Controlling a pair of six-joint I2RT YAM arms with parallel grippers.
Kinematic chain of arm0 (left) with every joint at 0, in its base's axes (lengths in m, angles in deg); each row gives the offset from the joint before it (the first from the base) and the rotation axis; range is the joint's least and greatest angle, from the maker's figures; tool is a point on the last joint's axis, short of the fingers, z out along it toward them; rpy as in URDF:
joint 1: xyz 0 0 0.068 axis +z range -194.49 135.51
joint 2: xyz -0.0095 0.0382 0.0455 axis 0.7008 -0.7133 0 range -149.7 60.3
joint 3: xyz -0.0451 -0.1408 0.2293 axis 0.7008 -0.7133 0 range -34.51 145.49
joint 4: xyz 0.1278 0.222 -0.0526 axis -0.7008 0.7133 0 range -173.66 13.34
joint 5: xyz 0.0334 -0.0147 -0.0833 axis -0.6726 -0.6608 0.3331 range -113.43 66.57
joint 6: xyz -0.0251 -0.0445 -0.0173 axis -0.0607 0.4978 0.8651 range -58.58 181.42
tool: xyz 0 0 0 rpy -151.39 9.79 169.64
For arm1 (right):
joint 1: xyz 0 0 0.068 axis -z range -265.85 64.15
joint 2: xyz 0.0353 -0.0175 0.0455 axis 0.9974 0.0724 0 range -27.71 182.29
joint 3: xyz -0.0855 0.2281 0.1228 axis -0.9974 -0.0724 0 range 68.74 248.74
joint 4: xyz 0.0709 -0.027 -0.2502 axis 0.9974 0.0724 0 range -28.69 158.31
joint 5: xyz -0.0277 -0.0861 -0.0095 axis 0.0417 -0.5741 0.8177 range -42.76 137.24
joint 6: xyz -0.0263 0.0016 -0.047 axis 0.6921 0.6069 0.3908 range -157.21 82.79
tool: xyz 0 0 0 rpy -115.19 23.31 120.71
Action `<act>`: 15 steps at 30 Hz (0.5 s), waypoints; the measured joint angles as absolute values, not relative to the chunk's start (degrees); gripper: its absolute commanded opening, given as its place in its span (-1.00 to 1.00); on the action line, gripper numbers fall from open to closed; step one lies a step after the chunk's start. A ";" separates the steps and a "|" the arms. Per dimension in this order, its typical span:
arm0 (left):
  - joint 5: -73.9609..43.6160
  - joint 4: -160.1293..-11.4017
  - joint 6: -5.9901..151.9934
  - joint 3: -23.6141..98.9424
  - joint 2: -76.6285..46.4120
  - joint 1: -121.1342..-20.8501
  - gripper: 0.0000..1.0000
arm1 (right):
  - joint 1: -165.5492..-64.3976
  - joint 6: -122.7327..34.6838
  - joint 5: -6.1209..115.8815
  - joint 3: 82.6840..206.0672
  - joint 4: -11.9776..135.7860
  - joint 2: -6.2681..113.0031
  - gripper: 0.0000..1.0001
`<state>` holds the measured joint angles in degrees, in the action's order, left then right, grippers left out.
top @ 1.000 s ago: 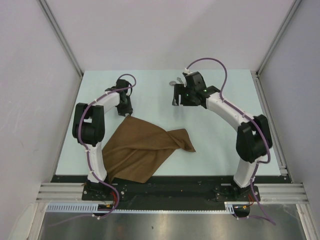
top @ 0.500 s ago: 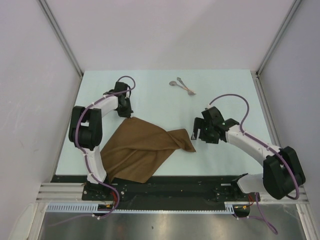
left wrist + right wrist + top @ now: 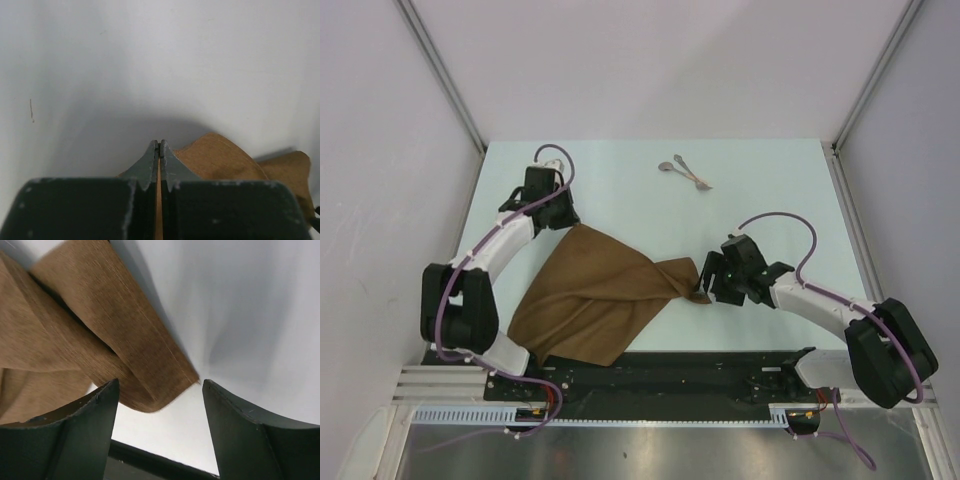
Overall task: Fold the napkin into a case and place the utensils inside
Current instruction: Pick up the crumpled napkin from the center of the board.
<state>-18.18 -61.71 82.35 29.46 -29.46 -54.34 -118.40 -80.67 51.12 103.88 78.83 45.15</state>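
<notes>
The brown napkin point(image 3: 595, 295) lies rumpled on the table, twisted toward its right corner, and no case shows. My left gripper point(image 3: 568, 222) is shut on the napkin's far corner; in the left wrist view a thin strip of napkin point(image 3: 220, 155) is pinched between the closed fingers of that gripper point(image 3: 159, 144). My right gripper point(image 3: 704, 288) is open at the right corner. In the right wrist view that corner of the napkin point(image 3: 100, 315) reaches between the spread fingers of the gripper point(image 3: 160, 382). Two silvery utensils point(image 3: 685, 172) lie crossed at the far side.
The pale green table point(image 3: 790, 190) is boxed in by white walls and metal posts on the left and right. A black rail point(image 3: 670, 365) runs along the near edge by the arm bases.
My right arm came back from the utensils to the napkin's right corner, leaving them on the table. My left gripper shut on the far corner and lifted it.
</notes>
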 measured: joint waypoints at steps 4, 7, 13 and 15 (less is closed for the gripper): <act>-15.84 -62.93 82.81 27.67 -24.78 -53.60 -1.00 | -118.51 -82.53 51.56 103.88 75.07 46.81 0.16; -13.87 -64.46 84.01 25.57 -20.76 -52.46 -1.00 | -118.77 -83.36 52.04 103.88 73.17 48.34 -0.01; -10.31 -65.64 86.52 24.80 -14.97 -51.10 -1.00 | -121.31 -83.62 51.38 103.94 70.89 50.48 -1.00; -9.00 -65.92 87.60 24.67 -13.20 -50.58 -1.00 | -122.03 -82.27 50.64 105.32 72.88 51.38 -1.00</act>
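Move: The napkin's crumpled right-hand end lies just under the right hand's open fingers, about 2 cm to its left, 1 cm ahead and 2 cm below; the fork and spoon are some 37 cm ahead of this hand and 3 cm left. The left hand already holds the napkin's far-left corner clear of the board: from there the crumpled end is roughly 16 cm back, 25 cm right and 10 cm down, and the napkin's middle 15 cm back and 4 cm right. The napkin's crumpled end is pinched as the right hand eases about 3 cm left and slightly down onto it, its fingers shutting from roughly three-quarters open, slowly and then fast. Meanwhile the left hand keeps its pinch on the far-left corner and raises it some 9 cm, drifting 2 cm back, fingertips tipping upward and its left side dropping. ##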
